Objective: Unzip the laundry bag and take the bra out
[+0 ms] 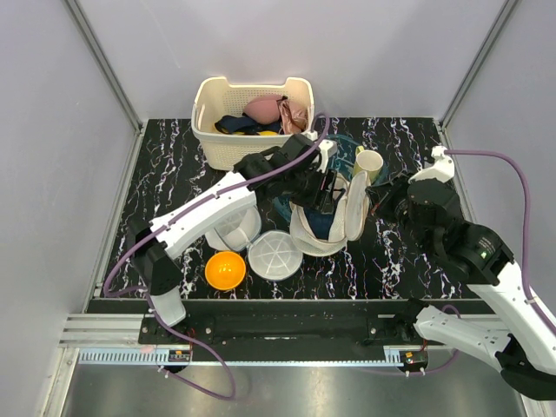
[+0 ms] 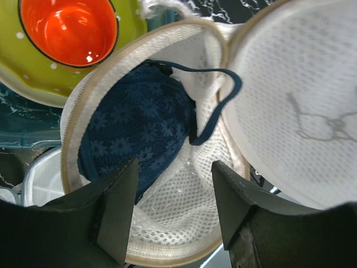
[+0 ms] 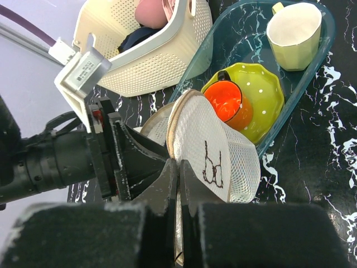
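The laundry bag [image 1: 306,241] lies open in the middle of the table, its logo half [image 3: 217,151] stood up on edge. My right gripper [image 3: 179,167] is shut on that half's zip rim. The dark blue lace bra [image 2: 139,123] sits in the lower mesh half [image 2: 184,206], one thin strap [image 2: 223,95] looping towards the raised half [image 2: 290,111]. My left gripper [image 2: 174,178] hangs open inside the bag, the bra's lower part and bare mesh between its fingers. Its left finger [image 2: 117,206] is at the bra's lower edge; whether it touches is unclear. From above, the left gripper [image 1: 326,187] is over the bra [image 1: 328,224].
A cream basket [image 1: 252,117] with a pink bra and dark clothes stands at the back. A teal tray [image 3: 245,50] holds a green dotted bowl [image 3: 262,89], an orange cup [image 3: 226,103] and a pale mug [image 1: 368,163]. An orange bowl [image 1: 225,269] and a white ribbed dish [image 1: 275,254] sit near-left.
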`<action>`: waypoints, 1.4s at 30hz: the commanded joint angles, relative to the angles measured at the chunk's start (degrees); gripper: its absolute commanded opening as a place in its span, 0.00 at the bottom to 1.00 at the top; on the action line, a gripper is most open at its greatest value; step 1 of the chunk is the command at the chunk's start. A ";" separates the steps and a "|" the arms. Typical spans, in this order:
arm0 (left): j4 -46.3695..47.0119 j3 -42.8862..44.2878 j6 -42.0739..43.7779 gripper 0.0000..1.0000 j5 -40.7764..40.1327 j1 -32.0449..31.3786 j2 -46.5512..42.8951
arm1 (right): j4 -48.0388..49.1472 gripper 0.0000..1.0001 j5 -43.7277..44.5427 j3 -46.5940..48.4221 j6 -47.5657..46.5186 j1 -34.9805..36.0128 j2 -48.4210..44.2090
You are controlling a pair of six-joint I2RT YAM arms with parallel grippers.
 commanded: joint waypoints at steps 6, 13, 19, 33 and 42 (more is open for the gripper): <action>2.77 -3.57 1.50 0.59 -7.89 -0.48 2.60 | 1.50 0.00 2.56 -0.47 -0.18 -0.41 -1.09; 3.47 -4.27 1.16 0.62 -8.16 -0.83 6.12 | 1.50 0.00 2.56 -0.39 -0.18 -0.41 -1.44; 3.74 -3.31 1.07 0.23 -9.65 -0.92 7.35 | 1.41 0.00 3.09 -0.65 0.00 -0.33 -2.23; 3.03 7.23 -3.50 0.00 2.91 3.21 -7.05 | 0.88 0.00 3.70 -2.41 0.09 -0.41 -2.15; 8.57 12.68 -10.44 0.00 12.59 10.24 -11.36 | 1.15 0.00 4.23 -5.48 1.32 -0.41 -2.94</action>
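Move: The navy bra lies in the open laundry bag about 9 cm below the left hand and 2 cm ahead, neither left nor right. The bag's lid stands some 7 cm to this hand's right, level fore and aft and in height; the orange mug is about 10 cm straight ahead and 17 cm down. From the right hand, already pinching the lid's edge, the bra lies roughly 9 cm left, 4 cm ahead and 20 cm below. The left hand dips 8 cm, pinches the bra and lifts about 23 cm; right keeps the lid pinched. ##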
